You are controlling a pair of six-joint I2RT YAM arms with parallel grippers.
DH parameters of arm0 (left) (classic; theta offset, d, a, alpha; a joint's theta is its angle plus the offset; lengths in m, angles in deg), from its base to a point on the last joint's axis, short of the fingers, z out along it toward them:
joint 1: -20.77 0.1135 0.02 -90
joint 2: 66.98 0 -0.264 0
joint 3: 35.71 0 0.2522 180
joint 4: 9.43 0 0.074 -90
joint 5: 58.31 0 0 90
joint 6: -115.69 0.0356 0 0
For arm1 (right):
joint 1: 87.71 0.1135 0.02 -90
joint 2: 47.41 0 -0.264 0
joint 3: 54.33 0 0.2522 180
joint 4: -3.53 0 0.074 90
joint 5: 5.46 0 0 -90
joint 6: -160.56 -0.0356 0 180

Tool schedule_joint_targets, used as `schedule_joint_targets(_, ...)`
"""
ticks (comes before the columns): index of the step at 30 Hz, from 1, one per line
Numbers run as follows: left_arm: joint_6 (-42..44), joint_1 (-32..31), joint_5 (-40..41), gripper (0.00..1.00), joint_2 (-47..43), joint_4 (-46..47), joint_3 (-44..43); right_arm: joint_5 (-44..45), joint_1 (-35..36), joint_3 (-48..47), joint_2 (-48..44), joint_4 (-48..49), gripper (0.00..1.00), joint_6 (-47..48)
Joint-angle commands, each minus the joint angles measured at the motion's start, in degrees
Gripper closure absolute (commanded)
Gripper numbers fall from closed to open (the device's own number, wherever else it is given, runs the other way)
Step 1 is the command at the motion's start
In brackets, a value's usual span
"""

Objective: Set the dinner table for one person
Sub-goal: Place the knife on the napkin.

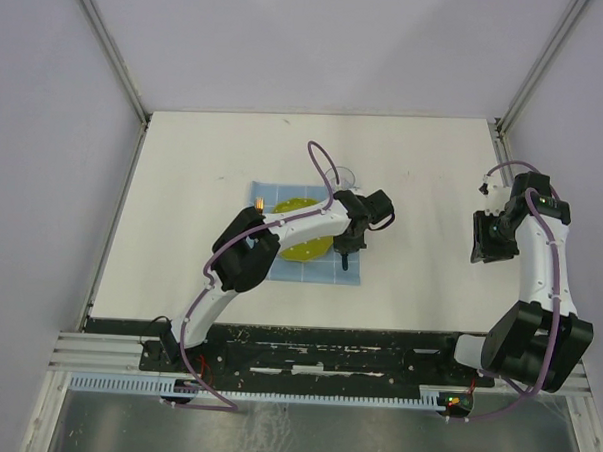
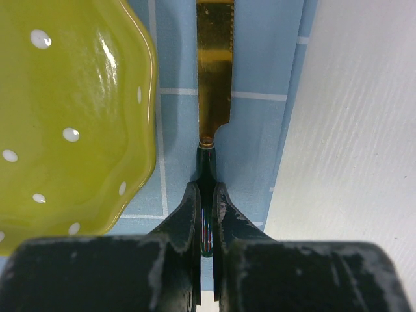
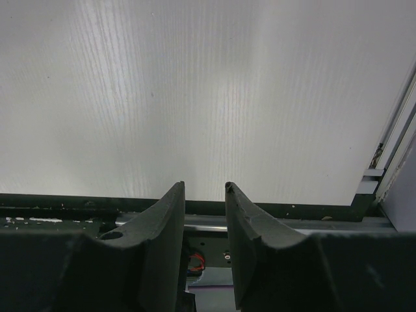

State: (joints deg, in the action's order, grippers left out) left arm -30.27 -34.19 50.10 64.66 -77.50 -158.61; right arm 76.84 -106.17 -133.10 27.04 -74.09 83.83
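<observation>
The off-white dinner table point(image 1: 434, 172) carries a light-blue gridded cloth point(image 1: 319, 272) with a yellow-green, white-dotted plate point(image 1: 299, 248) on it. In the left wrist view the plate point(image 2: 65, 117) fills the left side. To its right a knife point(image 2: 214, 65) with a gold blade and dark green handle lies along the cloth's point(image 2: 260, 130) right strip. My left gripper point(image 2: 207, 190) is shut on the knife's handle, low over the cloth's right edge point(image 1: 346, 250). My right gripper point(image 3: 204, 185) is open and holds nothing, hovering over bare table point(image 3: 195, 84) at the right point(image 1: 481, 242).
A small gold utensil point(image 1: 260, 197) lies at the cloth's far left corner. A faint clear round object point(image 1: 346, 176) stands just beyond the cloth. The black rail of the table's near edge point(image 3: 78, 201) runs below the right gripper. Walls enclose the table on three sides.
</observation>
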Motion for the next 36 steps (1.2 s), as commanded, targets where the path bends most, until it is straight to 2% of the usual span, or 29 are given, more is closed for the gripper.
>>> schedule_joint_targets(1, 0.4, 0.4, 0.7, 0.97, 1.0, 1.6, -1.6, -0.8, -0.2, -1.8, -0.2, 0.7, 0.61, -0.6)
schedule_joint_targets(13, 0.9, 0.4, -0.6, 0.97, 1.1, 2.3, -0.7, -0.7, -0.2, -2.1, -0.1, 0.5, 0.61, -0.6)
schedule_joint_targets(16, 1.7, 0.4, -1.9, 0.88, 0.9, 3.0, -0.3, -0.6, -0.2, -2.3, 0.1, 0.5, 0.61, -0.4)
schedule_joint_targets(19, 2.2, 0.4, -2.9, 0.70, 0.3, 3.5, 0.0, -0.9, -0.2, -2.5, 0.4, 0.4, 0.61, -0.6)
schedule_joint_targets(24, 2.9, 0.4, -2.2, 0.50, -0.4, 3.6, 0.6, -1.0, -0.2, -2.8, 0.9, 0.3, 0.61, -0.5)
schedule_joint_targets(30, 3.5, 0.3, -1.9, 0.45, -2.5, 3.5, 2.8, -1.3, -0.2, -3.4, 1.2, 0.3, 0.61, -0.7)
schedule_joint_targets(36, 7.2, -0.3, 0.8, 0.44, -9.7, 3.6, 3.8, -2.1, -0.2, -3.0, 2.1, 1.0, 0.61, -0.7)
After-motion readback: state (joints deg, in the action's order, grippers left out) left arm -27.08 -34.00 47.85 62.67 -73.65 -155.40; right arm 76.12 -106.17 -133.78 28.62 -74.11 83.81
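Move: The left hand already holds the knife by its handle, low over the right part of the napkin. The knife's middle is about 6 cm ahead of its fingers, and the napkin's middle some 5 cm ahead and 9 cm left. The plate's centre lies roughly 6 cm ahead and 10 cm left, and the glass about 18 cm ahead and 2 cm left. From the right hand, the knife is some 12 cm ahead, 30 cm left and 12 cm lower. The left hand holds still at first, the knife handle pinched between its nearly shut fingertips, then opens them to about half wide and lets go of the handle beside the plate. As the fingers part, the hand eases about 1 cm right, away from the plate, and comes back part of the way, staying at the same low height with the fingers still pointing steeply down and only a few degrees of turn at the wrist. ##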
